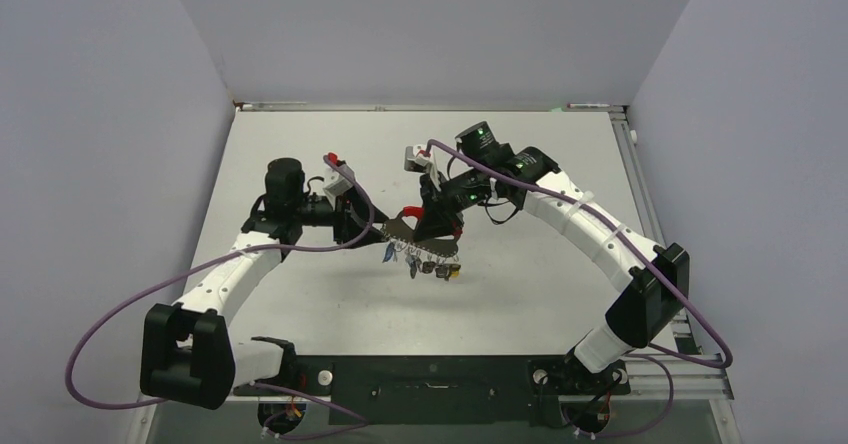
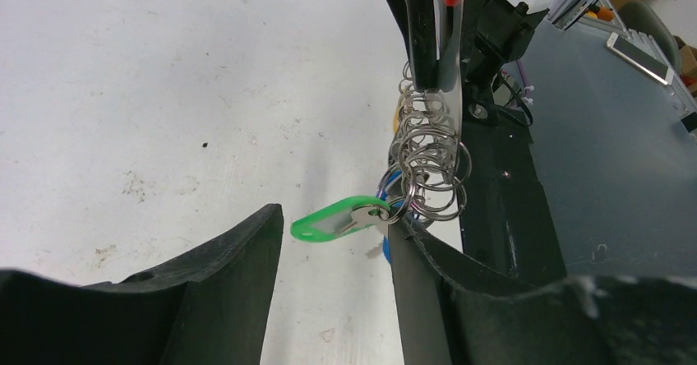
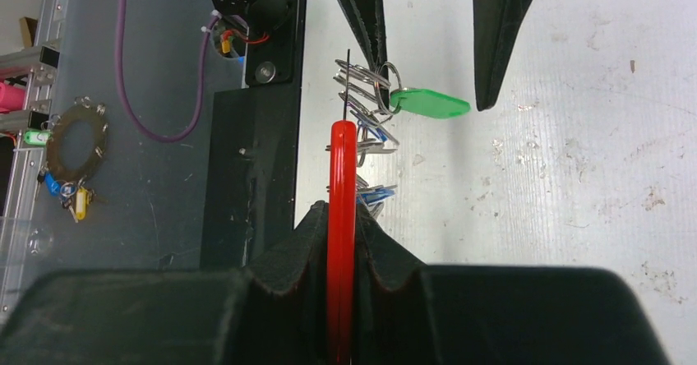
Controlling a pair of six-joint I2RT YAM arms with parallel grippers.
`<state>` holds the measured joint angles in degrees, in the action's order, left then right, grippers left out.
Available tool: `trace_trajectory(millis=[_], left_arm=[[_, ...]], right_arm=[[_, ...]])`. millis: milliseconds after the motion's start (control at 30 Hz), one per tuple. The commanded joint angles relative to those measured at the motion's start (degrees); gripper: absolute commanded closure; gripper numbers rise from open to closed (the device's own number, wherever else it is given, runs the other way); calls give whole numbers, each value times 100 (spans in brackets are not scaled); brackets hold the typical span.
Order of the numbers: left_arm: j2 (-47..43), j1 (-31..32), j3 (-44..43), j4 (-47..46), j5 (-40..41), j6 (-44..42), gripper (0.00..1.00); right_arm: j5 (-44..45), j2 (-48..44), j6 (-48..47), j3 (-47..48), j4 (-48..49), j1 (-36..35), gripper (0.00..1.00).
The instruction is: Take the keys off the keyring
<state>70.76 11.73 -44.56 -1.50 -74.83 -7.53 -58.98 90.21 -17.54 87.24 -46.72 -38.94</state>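
The keyring (image 1: pixel 408 228), grey with a red arc (image 3: pixel 342 159), hangs above the table's middle. My right gripper (image 3: pixel 341 214) is shut on that red arc. The keys (image 1: pixel 428 263) dangle below it on a stack of small steel rings (image 2: pixel 427 147), with blue tags partly hidden behind them. One key with a green tag (image 2: pixel 333 219) sticks out sideways. My left gripper (image 2: pixel 335 222) stands open around this green tag. The tag's metal end touches the right finger (image 2: pixel 427 283), and the left finger (image 2: pixel 222 274) is clear of it. In the top view, my left gripper (image 1: pixel 372 231) sits just left of the keyring.
The black base rail (image 3: pixel 251 143) runs along the table's near edge beside the hanging keys. Beyond it, off the table, lies another ring with blue and yellow tags (image 3: pixel 72 147). White walls enclose the table (image 1: pixel 300 164) on three sides.
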Motion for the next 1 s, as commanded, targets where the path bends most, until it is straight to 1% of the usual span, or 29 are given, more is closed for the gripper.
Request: trace_trajectory(millis=[0, 67, 133, 467, 533, 600, 667, 767, 867, 933, 967], left_arm=[[50, 95, 62, -718, -290, 9, 57], [80, 129, 86, -754, -375, 2, 61], [97, 164, 104, -756, -474, -12, 63], [128, 287, 150, -685, -580, -35, 66], [115, 296, 134, -618, -667, -45, 63], [100, 295, 92, -454, -738, -128, 55], [104, 296, -4, -24, -765, -445, 55], [102, 296, -304, 1258, -856, -1419, 60], [115, 293, -589, 2419, -918, -2352, 69], [103, 274, -688, 2893, -893, -2769, 78], [86, 246, -693, 2981, -879, -2816, 81]], right_arm=[[-315, -283, -194, 364, 53, -98, 95], [-332, -277, -201, 393, 30, -109, 95], [-342, -289, -221, 404, 15, -107, 95], [-360, -295, -276, 434, -30, -111, 95], [-359, -301, -284, 425, -38, -105, 95], [-360, -295, -294, 417, -47, -101, 95], [-360, -305, -302, 413, -48, -102, 95], [-355, -314, -303, 408, -48, -100, 95], [-360, -323, -311, 403, -56, -96, 95], [-376, -321, -311, 410, -48, -71, 95], [-377, -327, -311, 416, -56, -67, 95]])
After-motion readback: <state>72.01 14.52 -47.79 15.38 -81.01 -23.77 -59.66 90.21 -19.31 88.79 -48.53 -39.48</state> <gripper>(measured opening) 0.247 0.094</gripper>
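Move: The green key lies just past the left fingertips, some 3 cm to the right of the left hand's centre, about level with it front to back and 1 cm lower. The nearest blue key hangs about 4 cm right, 2 cm back and 3 cm below; the keyring's red handle is some 10 cm right, 1 cm forward and 2 cm above. From the right hand, the green key is about 8 cm left, 1 cm back and 3 cm lower. The left fingertips close in on the green key from both sides until its green edges meet them, narrowing from half open to about a quarter, with one brief easing open on the way. The left hand meanwhile draws back about 3.5 cm, edges slightly right and turns some 10 degrees clockwise. The right hand keeps its grip on the keyring and stays nearly still. ##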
